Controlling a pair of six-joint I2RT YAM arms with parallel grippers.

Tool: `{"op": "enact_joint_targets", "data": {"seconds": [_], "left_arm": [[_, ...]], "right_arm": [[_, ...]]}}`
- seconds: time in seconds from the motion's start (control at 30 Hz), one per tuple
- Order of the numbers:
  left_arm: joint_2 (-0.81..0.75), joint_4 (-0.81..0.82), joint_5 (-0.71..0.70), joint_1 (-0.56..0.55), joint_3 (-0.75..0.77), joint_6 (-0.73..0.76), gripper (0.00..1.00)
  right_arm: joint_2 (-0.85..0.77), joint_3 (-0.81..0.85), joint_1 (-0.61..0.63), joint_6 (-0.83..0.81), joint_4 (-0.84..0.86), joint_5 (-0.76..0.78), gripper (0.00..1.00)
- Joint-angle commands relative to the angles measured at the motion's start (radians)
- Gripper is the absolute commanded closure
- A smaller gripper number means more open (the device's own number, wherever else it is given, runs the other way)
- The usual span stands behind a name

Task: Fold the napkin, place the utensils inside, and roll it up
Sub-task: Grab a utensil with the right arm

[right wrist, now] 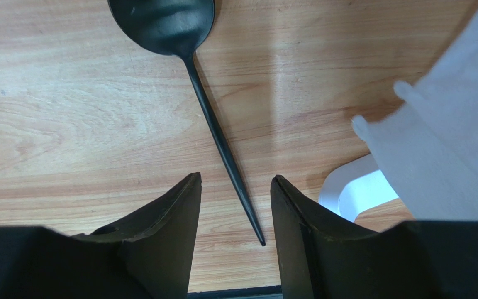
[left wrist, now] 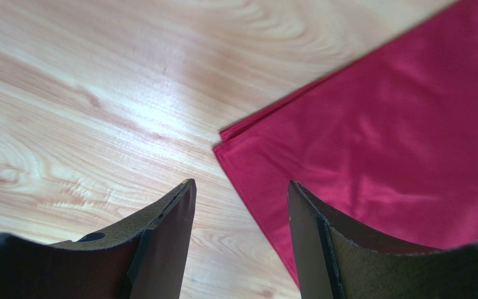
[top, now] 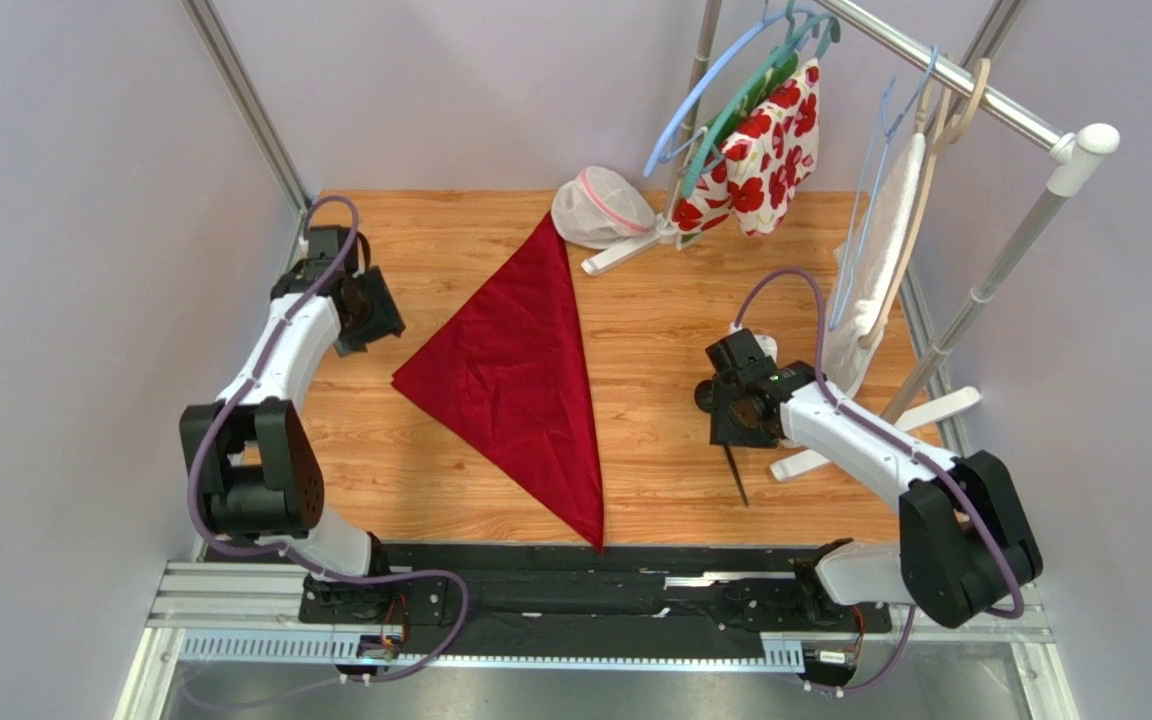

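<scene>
The dark red napkin (top: 522, 368) lies flat on the wooden table, folded into a triangle. Its left corner (left wrist: 223, 144) sits just beyond my left gripper (left wrist: 241, 184), which is open and empty above bare wood at the cloth's edge (top: 382, 318). Of the utensils only a slim black spoon (right wrist: 216, 134) shows, flat on the table right of the napkin, its bowl (right wrist: 160, 18) pointing away. My right gripper (right wrist: 235, 177) hovers open over the thin handle end, which runs between the fingers without touching them. In the top view the handle (top: 737, 477) sticks out below the right gripper (top: 729, 435).
A white clothes rack stands at the back right, one foot (right wrist: 354, 190) close to my right fingers. On it hang a white cloth with red flowers (top: 760, 150) and a white towel (top: 875, 270). A white mesh bag (top: 602, 207) lies behind the napkin.
</scene>
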Motion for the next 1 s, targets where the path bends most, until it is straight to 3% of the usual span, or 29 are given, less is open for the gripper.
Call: {"op": "enact_joint_targets", "data": {"seconds": [0.0, 0.33, 0.53, 0.63, 0.8, 0.97], "left_arm": [[-0.127, -0.089, 0.076, 0.004, 0.127, 0.065, 0.35], [-0.244, -0.137, 0.141, 0.004, 0.287, 0.157, 0.35], [-0.263, -0.109, 0.153, 0.004, 0.315, 0.188, 0.36], [-0.279, -0.077, 0.149, 0.004, 0.301, 0.201, 0.36], [-0.318, 0.021, 0.155, 0.005, 0.224, 0.197, 0.36], [-0.345, 0.089, 0.150, 0.004, 0.131, 0.212, 0.36]], "right_arm": [[0.058, -0.009, -0.010, -0.060, 0.071, -0.035, 0.53], [0.144, 0.016, -0.036, -0.153, 0.129, -0.082, 0.56], [0.210, 0.022, -0.105, -0.169, 0.136, -0.202, 0.65], [0.234, 0.021, -0.105, -0.194, 0.145, -0.275, 0.75], [0.271, 0.016, -0.091, -0.189, 0.162, -0.364, 1.00], [0.239, 0.042, -0.014, -0.137, 0.172, -0.346, 1.00]]}}
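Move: The utensil, a black ladle lying bowl-outward, is right under the open right hand: its middle is about 2 cm ahead, level sideways and some 4 cm below, with the handle crossing between the fingers. The near end of the white rack foot sits about 8 cm to the right and 2 cm back; the folded napkin's middle lies roughly 33 cm left and 12 cm ahead. From the left hand the utensil is about 50 cm right, 12 cm back and 9 cm lower. The right hand sinks about 3.5 cm onto the utensil's handle, easing slightly forward, then shuts its fingers to pinch the handle near its middle while sweeping some 3.5 cm left at table height, the wrist tipping steeper and turning about 10 degrees counter-clockwise. Meanwhile the empty left hand rises some 18 cm away from the napkin's corner, mostly in the first half, its fingers staying open and its wrist tilting up to point farther forward. ##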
